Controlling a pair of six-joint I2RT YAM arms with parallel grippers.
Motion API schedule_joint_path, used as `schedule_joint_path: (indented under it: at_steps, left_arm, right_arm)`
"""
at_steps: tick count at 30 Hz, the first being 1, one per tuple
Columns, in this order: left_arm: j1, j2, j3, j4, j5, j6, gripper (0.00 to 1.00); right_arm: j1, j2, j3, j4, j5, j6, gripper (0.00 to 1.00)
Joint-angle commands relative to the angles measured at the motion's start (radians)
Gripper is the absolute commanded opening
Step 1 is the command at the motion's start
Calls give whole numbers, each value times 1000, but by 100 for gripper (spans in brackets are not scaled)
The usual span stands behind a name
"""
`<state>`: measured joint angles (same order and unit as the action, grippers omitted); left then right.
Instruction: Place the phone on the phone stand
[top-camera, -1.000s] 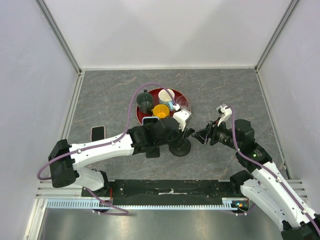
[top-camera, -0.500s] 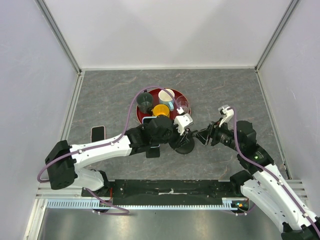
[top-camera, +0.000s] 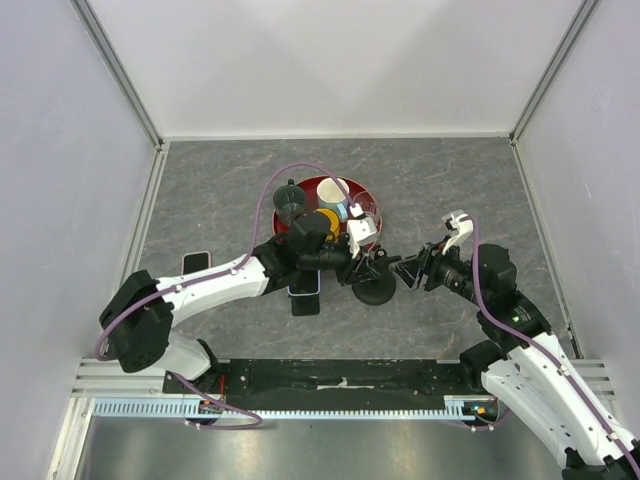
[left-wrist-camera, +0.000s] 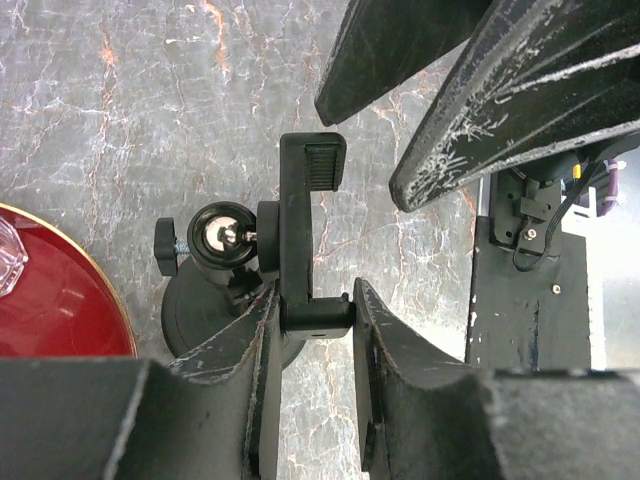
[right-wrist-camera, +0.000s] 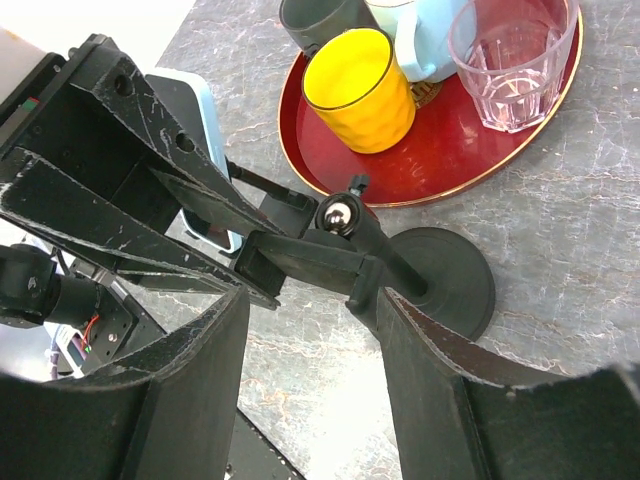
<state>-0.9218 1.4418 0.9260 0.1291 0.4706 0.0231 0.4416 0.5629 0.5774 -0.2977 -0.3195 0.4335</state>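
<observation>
The black phone stand (top-camera: 374, 288) has a round base, a ball joint (left-wrist-camera: 222, 240) and a clamp bracket (left-wrist-camera: 298, 235). My left gripper (top-camera: 367, 262) (left-wrist-camera: 316, 292) is shut on the foot of that bracket, with both fingers pressing its sides. My right gripper (top-camera: 408, 270) (right-wrist-camera: 312, 300) stands open just right of the stand. Its right finger (right-wrist-camera: 420, 345) sits against the bracket's end. A phone in a light-blue case (top-camera: 308, 287) (right-wrist-camera: 200, 120) is propped on another black stand under my left arm. A second phone (top-camera: 194, 262) lies at the left.
A red tray (top-camera: 372, 203) (right-wrist-camera: 470, 150) behind the stand carries a grey cup (top-camera: 290, 205), a yellow cup (right-wrist-camera: 358, 90), a pale blue mug (top-camera: 334, 195) and a clear glass (right-wrist-camera: 512, 55). White walls close in the table on three sides.
My left gripper has turned and moved slightly to the right with the stand's bracket, and the stand's base has shifted slightly right. The right gripper has stayed almost in place.
</observation>
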Motion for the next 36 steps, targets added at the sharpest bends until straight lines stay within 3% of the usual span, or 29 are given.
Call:
schedule_joint_path:
  at_steps: [1,3,7,9,12,13,14,16,18,23,25,29,32,36]
  left_arm:
    - [-3,54,29,-91,42,61,3]
    - [0,54,49,-123,0,46,7]
    - [9,10,83,-164,-15,-1,34]
    - [9,-17,92,-174,-15,-14,41]
    - [9,-67,129,-223,-20,-48,63]
    - [11,-79,146,-261,-23,-57,79]
    - [11,-113,151,-278,-30,-61,81]
    - [9,-150,158,-331,-44,-83,95]
    - [11,-224,157,-364,-65,-104,96]
    - [35,-391,132,-533,-166,-189,96]
    - [52,-478,117,-603,-239,-234,96]
    - [115,-599,108,-816,-580,-365,100]
    - [228,-650,106,-1000,-764,-445,100]
    - [482,-687,76,-1031,-774,-442,100]
  right_arm:
    - [3,0,6,17,11,-2,61]
    - [3,0,4,17,13,-7,61]
    - [3,-4,2,19,20,-7,63]
    - [5,-9,6,19,26,-9,64]
    - [3,-17,12,17,34,-7,66]
    - [3,-20,15,16,39,-6,67]
    - [3,-24,13,12,45,-7,68]
    - [3,-34,18,3,80,2,70]
    - [3,-44,24,-3,108,11,73]
    - [3,-101,42,5,187,63,98]
    - [2,-127,47,0,247,109,98]
    - [5,-149,56,-6,292,122,98]
    - [3,-123,52,-6,281,123,98]
    - [3,-83,53,-3,238,125,98]
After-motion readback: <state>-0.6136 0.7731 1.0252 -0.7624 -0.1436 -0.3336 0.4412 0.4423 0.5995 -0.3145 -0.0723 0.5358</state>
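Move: The left hand still grips the left end of the round-base phone stand's clamp, whose middle lies about 3 cm to its right, level in depth; the phone on the flat stand is some 16 cm left, 2 cm farther out and a little lower, the yellow mug about 15 cm ahead, 11 cm left and lower. From the right hand, the same clamp sits roughly 4 cm left, 2 cm ahead and slightly below. The left fingers open wide and let go of the clamp; the hand rises about 11 cm, drawing back slightly, then sweeps some 25 cm left past the phone on the flat stand, coming forward and sinking a little late on as it turns about 60 degrees counter-clockwise. The right fingers, already half open, spread fully while that hand eases about 3.5 cm to the right and as much up, away from the clamp's right end, turning slightly clockwise. ##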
